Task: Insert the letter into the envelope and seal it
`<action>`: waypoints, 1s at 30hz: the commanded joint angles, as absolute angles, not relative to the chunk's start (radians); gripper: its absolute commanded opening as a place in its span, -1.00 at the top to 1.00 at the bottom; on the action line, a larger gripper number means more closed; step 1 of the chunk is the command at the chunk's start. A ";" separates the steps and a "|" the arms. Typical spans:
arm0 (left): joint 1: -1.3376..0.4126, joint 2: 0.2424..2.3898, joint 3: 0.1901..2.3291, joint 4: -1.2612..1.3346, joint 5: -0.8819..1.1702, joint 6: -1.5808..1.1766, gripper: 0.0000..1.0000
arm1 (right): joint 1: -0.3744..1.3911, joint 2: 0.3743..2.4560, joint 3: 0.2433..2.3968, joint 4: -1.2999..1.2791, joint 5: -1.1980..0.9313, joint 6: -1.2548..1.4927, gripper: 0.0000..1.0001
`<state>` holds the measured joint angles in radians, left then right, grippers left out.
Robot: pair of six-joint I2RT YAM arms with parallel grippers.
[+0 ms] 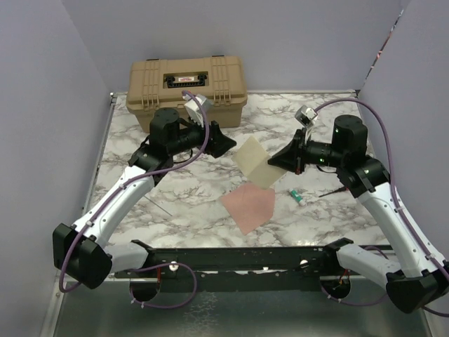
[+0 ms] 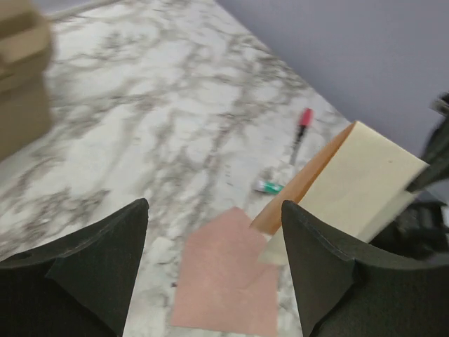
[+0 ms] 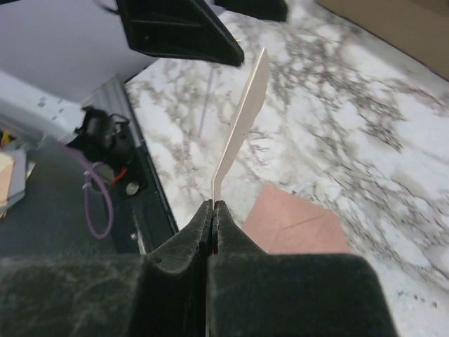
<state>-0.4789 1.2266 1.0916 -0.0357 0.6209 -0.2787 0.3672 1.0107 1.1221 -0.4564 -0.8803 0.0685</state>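
The letter (image 1: pixel 254 163), a plain light tan sheet, hangs tilted in the air over the middle of the table. My right gripper (image 1: pixel 271 163) is shut on its right edge. In the right wrist view the letter (image 3: pixel 245 112) rises edge-on from the closed right gripper (image 3: pixel 212 208). My left gripper (image 1: pixel 231 144) stands open just left of the sheet, apart from it. In the left wrist view the left gripper (image 2: pixel 214 246) has nothing between its fingers, and the letter (image 2: pixel 358 182) is past the right finger. The pinkish-brown envelope (image 1: pixel 248 205) lies flat below, also the envelope (image 2: pixel 224 281) (image 3: pixel 298 225).
A tan plastic toolbox (image 1: pixel 187 83) stands at the back left. A red-capped pen (image 1: pixel 333 191) and a small green-and-white tube (image 1: pixel 297 196) lie right of the envelope. A thin rod (image 1: pixel 160 207) lies at the left. Purple walls close in both sides and the back.
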 commanded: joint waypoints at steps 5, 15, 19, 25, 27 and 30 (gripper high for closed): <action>-0.474 1.138 1.070 -0.020 0.198 -0.254 -0.48 | 0.373 1.071 1.102 -0.362 -0.633 0.296 0.99; -0.546 1.134 0.927 0.299 0.747 -0.256 -0.50 | 0.373 1.095 1.083 -0.146 -0.975 0.405 0.99; -0.581 1.155 0.925 0.299 0.821 -0.245 -0.53 | 0.372 1.089 1.086 -0.096 -1.070 0.432 0.99; -0.646 1.185 0.941 0.302 0.927 -0.207 -0.58 | 0.372 1.088 1.110 -0.128 -1.130 0.388 0.99; -0.663 1.192 0.945 0.301 0.941 -0.198 -0.58 | 0.373 1.096 1.117 -0.139 -1.137 0.380 0.99; -0.673 1.204 0.952 0.300 0.934 -0.203 -0.52 | 0.372 1.106 1.120 -0.150 -1.118 0.375 0.99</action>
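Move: The letter, folded in half and pinched by the shut right fingers, has its middle about 4 cm to the left of that hand and level with it. From the open, empty left hand, this letter lies some 7 cm back and 7 cm to the right, at much the same height. The envelope is on the table about 28 cm below both hands, some 5 cm back and 5 cm left of the right one; the green tube lies 11 cm to the right of that hand and 1 cm back, also on the table. The right fingers keep their pinch on the letter's edge, carrying it about 4 cm forward and a little down, then back, up some 5 cm and slightly left, tipping the fingertips up. The left hand, staying wide open, first swings forward and left, then sweeps back about 13 cm and rightward to the letter, turning some 45 degrees clockwise to bring its fingers around the free part without closing. ##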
